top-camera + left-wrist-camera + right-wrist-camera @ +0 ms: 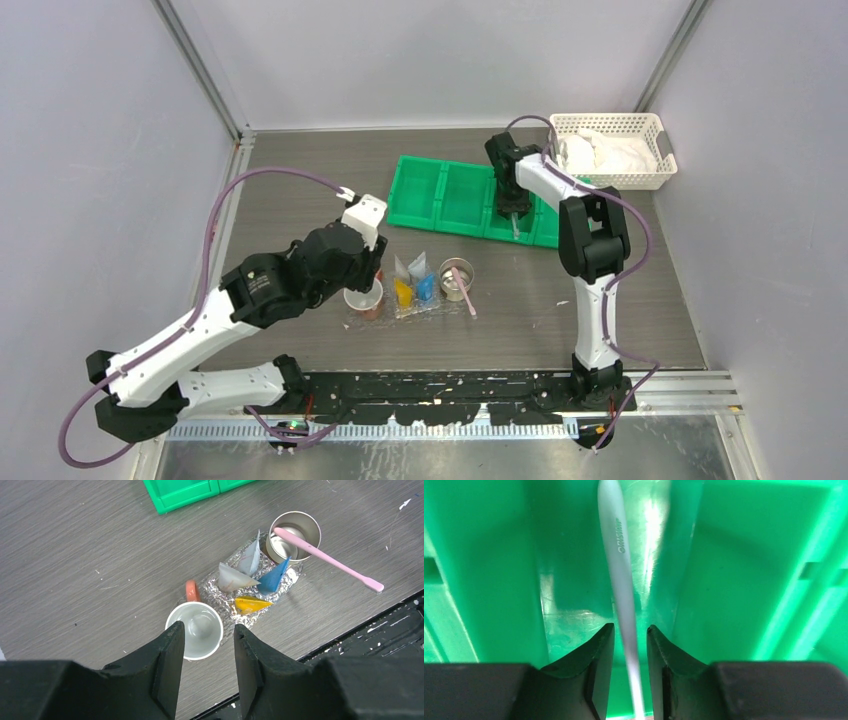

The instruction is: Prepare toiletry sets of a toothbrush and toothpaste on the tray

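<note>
The crinkly see-through tray (290,577) lies on the table and holds a yellow-orange toothpaste (250,603), a blue one (272,579) and two pale tubes (234,578). A pale pink toothbrush (330,560) leans out of a metal cup (294,535) at the tray's end. My left gripper (205,630) hangs open above a white cup (194,637), nothing between its fingers. Inside the green bin (734,570) my right gripper (630,630) straddles the handle of a grey-silver toothbrush (616,545), with a thin gap showing on each side.
The green bin (445,192) sits behind the tray (412,306), with a white lattice basket (612,148) of white items at the back right. A red-orange piece (190,590) lies beside the white cup. Walls close in on both sides.
</note>
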You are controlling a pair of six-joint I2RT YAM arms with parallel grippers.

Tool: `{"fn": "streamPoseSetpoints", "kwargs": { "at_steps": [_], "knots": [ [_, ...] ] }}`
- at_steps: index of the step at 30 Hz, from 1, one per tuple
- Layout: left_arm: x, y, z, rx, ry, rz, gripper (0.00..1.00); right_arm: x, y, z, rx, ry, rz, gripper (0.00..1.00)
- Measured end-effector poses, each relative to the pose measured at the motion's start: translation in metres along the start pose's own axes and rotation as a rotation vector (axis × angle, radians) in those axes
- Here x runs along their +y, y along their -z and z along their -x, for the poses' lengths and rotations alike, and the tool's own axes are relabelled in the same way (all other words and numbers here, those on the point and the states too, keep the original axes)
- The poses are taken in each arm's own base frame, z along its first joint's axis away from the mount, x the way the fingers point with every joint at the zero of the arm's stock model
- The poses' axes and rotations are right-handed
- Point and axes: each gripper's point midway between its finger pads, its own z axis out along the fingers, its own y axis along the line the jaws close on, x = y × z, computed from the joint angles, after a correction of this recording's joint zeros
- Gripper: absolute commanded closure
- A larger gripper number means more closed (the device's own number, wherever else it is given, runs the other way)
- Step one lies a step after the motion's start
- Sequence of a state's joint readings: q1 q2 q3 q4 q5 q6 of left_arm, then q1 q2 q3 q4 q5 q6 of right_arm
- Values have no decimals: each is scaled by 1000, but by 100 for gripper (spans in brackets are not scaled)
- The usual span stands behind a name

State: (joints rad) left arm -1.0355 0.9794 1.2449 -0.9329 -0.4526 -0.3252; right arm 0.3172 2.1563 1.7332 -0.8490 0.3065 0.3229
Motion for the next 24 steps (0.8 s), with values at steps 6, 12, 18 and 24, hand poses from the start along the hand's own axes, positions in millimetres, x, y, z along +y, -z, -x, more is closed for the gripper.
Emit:
{"fn": "streamPoseSetpoints", "kwargs": {
  "at_steps": [6, 12, 18, 24],
  "knots": [
    [1, 3, 1, -11, 14, -3, 58, 4, -4, -15, 33, 28, -5, 86],
    [2, 4, -1, -12, 15, -3, 58, 2, 16, -12, 10, 11, 22, 91],
    [7, 9, 1, -30, 27, 10, 58, -4, 132, 32, -203, -47, 165, 92],
    [25, 28, 6, -95, 91, 51, 58, 44, 291, 26, -403, 40, 518, 93]
  ]
}}
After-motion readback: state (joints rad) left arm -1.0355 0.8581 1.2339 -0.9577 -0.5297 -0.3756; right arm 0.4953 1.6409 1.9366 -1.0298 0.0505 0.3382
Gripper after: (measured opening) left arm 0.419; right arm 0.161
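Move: The grey-white toothbrush in the green tray lies right at the open right fingers: its middle is about 1 cm ahead, level sideways and 1 cm lower. The tray's middle is some 6 cm to the left, straight abeam; the steel cup stands about 17 cm back and 13 cm left, the white basket 10 cm ahead and 24 cm right. From the left hand, that toothbrush is roughly 25 cm ahead, 25 cm right and 24 cm below. Ease the right gripper about 1.5 cm back and 1 cm down along the toothbrush, shut the fingers to pinch it, then lift fast, some 27 cm, swinging about 10 cm left and 6 cm back late in the rise while the wrist tilts the fingertips outward and left, some 35 degrees. Late on, shift the empty, part-open left gripper about 3 cm left and 2 cm up. ##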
